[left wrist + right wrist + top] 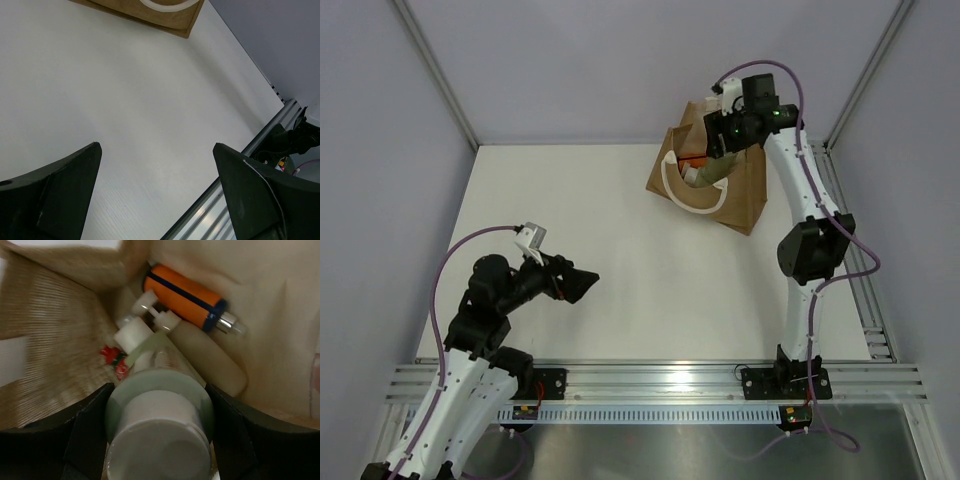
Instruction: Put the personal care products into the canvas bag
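The canvas bag [743,197] stands at the far right of the table, and my right gripper [722,138] reaches down into its mouth. In the right wrist view my right gripper [159,390] is shut on a pale olive cream-capped bottle [159,425], its fingers pressed on both sides. Below it inside the bag lie an orange bottle [182,297], a beige pump bottle [212,360], another pale olive bottle [134,336] and a red cap [113,358]. My left gripper [582,285] hovers open over the bare table at the near left, holding nothing [156,146].
A white rope handle [686,196] droops over the bag's front. The bag's corner [167,20] shows at the top of the left wrist view. A metal rail [650,380] runs along the table's near edge, and enclosure walls stand on three sides.
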You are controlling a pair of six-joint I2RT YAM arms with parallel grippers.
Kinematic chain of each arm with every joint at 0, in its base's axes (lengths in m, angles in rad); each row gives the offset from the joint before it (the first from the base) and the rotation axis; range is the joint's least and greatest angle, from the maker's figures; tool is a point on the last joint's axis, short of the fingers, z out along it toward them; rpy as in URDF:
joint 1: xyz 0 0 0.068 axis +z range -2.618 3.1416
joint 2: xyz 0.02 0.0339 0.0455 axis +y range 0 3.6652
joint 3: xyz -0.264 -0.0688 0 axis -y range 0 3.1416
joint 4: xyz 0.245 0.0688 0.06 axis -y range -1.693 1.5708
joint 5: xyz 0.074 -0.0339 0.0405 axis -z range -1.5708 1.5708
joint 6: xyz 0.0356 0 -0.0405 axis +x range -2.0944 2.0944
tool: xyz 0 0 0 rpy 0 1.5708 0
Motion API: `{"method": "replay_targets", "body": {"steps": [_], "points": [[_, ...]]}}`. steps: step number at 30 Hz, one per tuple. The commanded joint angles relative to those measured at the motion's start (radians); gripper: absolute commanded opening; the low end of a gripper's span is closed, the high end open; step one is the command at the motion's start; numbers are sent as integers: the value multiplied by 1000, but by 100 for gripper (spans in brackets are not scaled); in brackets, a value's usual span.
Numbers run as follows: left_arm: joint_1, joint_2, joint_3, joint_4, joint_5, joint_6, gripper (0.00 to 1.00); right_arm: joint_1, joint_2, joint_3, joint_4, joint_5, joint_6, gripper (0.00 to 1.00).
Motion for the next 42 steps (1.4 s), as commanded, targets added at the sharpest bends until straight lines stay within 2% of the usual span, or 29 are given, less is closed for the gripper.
{"method": "replay_targets", "body": {"steps": [1,2,3,6,7,9,10,14,18,25,29,33,36,38,39,40,42], "points": [[0,2,-5,49,22,-5,99,70,-35,29,65,328,-157,0],[0,4,-2,46,23,-5,99,83,-37,2,85,356,-168,1],[0,1,-2,46,28,-5,99,103,-46,-14,94,378,-183,6],[0,-11,-7,50,25,-8,99,120,-49,-36,73,352,-205,47],[0,-16,-8,52,20,-8,99,124,-46,-33,53,329,-205,70],[0,-18,-7,52,22,-7,99,123,-43,-20,9,286,-199,93],[0,-16,-5,49,25,-7,99,123,-46,-20,3,277,-197,99],[0,-22,-4,46,29,-2,99,112,-118,-49,61,294,-156,99],[0,-25,-4,49,26,-1,99,84,-181,-57,59,153,-112,100],[0,-19,-5,50,29,-2,99,64,-227,-94,38,0,-82,99],[0,-22,-5,47,26,-1,99,40,-236,-111,-22,-274,-114,100],[0,-16,-4,46,26,2,99,9,-277,-153,-31,-439,-107,99],[0,-11,-1,35,12,7,99,-29,-392,-287,59,-495,-26,99],[0,-4,2,15,-29,10,99,-96,-532,-454,186,-534,20,100],[0,5,10,3,-46,15,99,-148,-590,-597,301,-528,40,99],[0,11,15,-7,-63,19,99,-168,-703,-671,347,-510,74,100],[0,25,36,-40,-103,30,99,-184,-808,-802,415,-392,77,99]]}}
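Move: The right hand is above the canvas bag with the green bottle still pinched in its fingers; the bag's middle is almost straight beneath, some 13 cm down and about 1 cm back and to the left. Inside lie the orange bottle, about 3 cm ahead, 2 cm left and 16 cm below, and another white-capped green bottle, roughly 2 cm back, 3 cm left and 15 cm down. From the idle left hand the bag lies about 33 cm ahead and 27 cm right. Still pinching the green bottle, the right hand dips about 3 cm farther into the bag, its left side tilting down some 15 degrees, then opens fully and lets go. It draws back and up about 12 cm out of the mouth, then sinks slightly as it sweeps back, first a little left and then right, away from the bag, rolling its left side up again. ##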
